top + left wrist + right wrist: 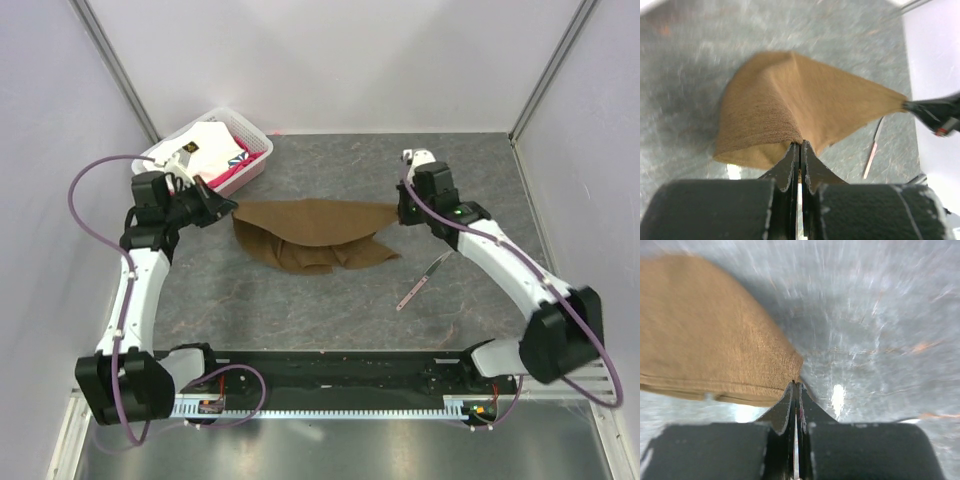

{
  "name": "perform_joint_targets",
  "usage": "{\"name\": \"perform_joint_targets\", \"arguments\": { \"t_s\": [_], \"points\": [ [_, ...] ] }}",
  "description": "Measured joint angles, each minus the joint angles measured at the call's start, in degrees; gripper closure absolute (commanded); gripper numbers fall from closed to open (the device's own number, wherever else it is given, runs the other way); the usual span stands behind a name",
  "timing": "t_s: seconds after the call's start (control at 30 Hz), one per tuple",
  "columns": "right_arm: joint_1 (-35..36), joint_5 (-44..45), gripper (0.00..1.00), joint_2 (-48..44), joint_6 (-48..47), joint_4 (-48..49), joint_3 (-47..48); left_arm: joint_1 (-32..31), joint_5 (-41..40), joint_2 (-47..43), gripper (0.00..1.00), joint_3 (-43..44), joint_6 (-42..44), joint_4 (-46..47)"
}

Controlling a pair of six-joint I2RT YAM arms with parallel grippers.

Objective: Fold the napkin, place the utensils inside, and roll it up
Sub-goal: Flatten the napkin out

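The brown napkin (315, 232) hangs stretched between both grippers above the grey table, its lower part bunched on the surface. My left gripper (228, 208) is shut on the napkin's left corner (790, 107); its fingertips (800, 144) pinch the cloth edge. On the right corner, my right gripper (400, 212) is shut too, fabric (710, 335) caught at its tips (795, 384). A slim utensil (422, 281) with a pale pinkish handle lies on the table to the right of the napkin, also seen in the left wrist view (873, 150).
A white basket (256, 133) holding white and pink folded cloths stands at the back left, just behind the left gripper. Grey walls and metal posts enclose the table on three sides.
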Motion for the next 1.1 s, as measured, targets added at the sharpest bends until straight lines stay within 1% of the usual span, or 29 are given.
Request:
{"name": "perform_joint_targets", "arguments": {
  "t_s": [0.2,0.33,0.53,0.67,0.77,0.87,1.0,1.1],
  "points": [
    [0.00,0.22,1.00,-14.12,-0.44,-4.22,4.83,0.00,0.13,-6.19,0.98,7.28,-2.67,-0.17],
    [0.00,0.33,1.00,-22.32,-1.01,-8.31,9.90,0.00,0.68,-10.67,0.98,13.09,-4.37,-1.22],
    [0.00,0.17,1.00,-30.86,-1.20,-13.86,20.92,0.00,0.96,-17.62,0.98,22.64,-5.11,-6.23],
    [0.00,0.00,1.00,-33.73,-0.33,-15.93,27.41,0.00,1.29,-20.63,0.98,28.76,-6.14,-9.16],
    [0.02,0.94,1.00,-33.99,0.33,-15.93,30.49,0.00,2.86,-20.61,0.98,32.22,-7.23,-9.05],
    [0.00,3.76,1.00,-31.89,0.46,-15.39,29.97,-0.02,4.04,-18.16,0.98,32.24,-7.61,-8.90],
    [0.00,6.95,1.00,-24.55,0.39,-12.59,26.77,0.00,4.15,-10.60,0.98,30.23,-7.58,-7.65],
    [0.00,8.66,1.00,-16.65,0.02,-10.88,25.35,-0.02,4.20,-3.21,0.98,28.59,-7.58,-5.64]
  ]
}}
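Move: Both hands already hold the napkin by neighbouring corners. Its bunched middle is roughly 14 cm to the right of the left hand, 2 cm ahead and 12 cm below; from the right hand it is some 15 cm left, level fore and aft, about 8 cm down. The knife lies around 8 cm back and 7 cm right of the right hand, 15 cm below. The white basket stands about 25 cm ahead and 9 cm left of the left hand, 18 cm lower. Keeping both corners pinched, the two hands whip the napkin fast up and back, the left rising about 29 cm and the right 36 cm, each drawing back some 15 cm as fingers tip upward by 40 degrees or more; the right also eases outward. Then both swing forward roughly 12 cm while sinking and tipping down again. ##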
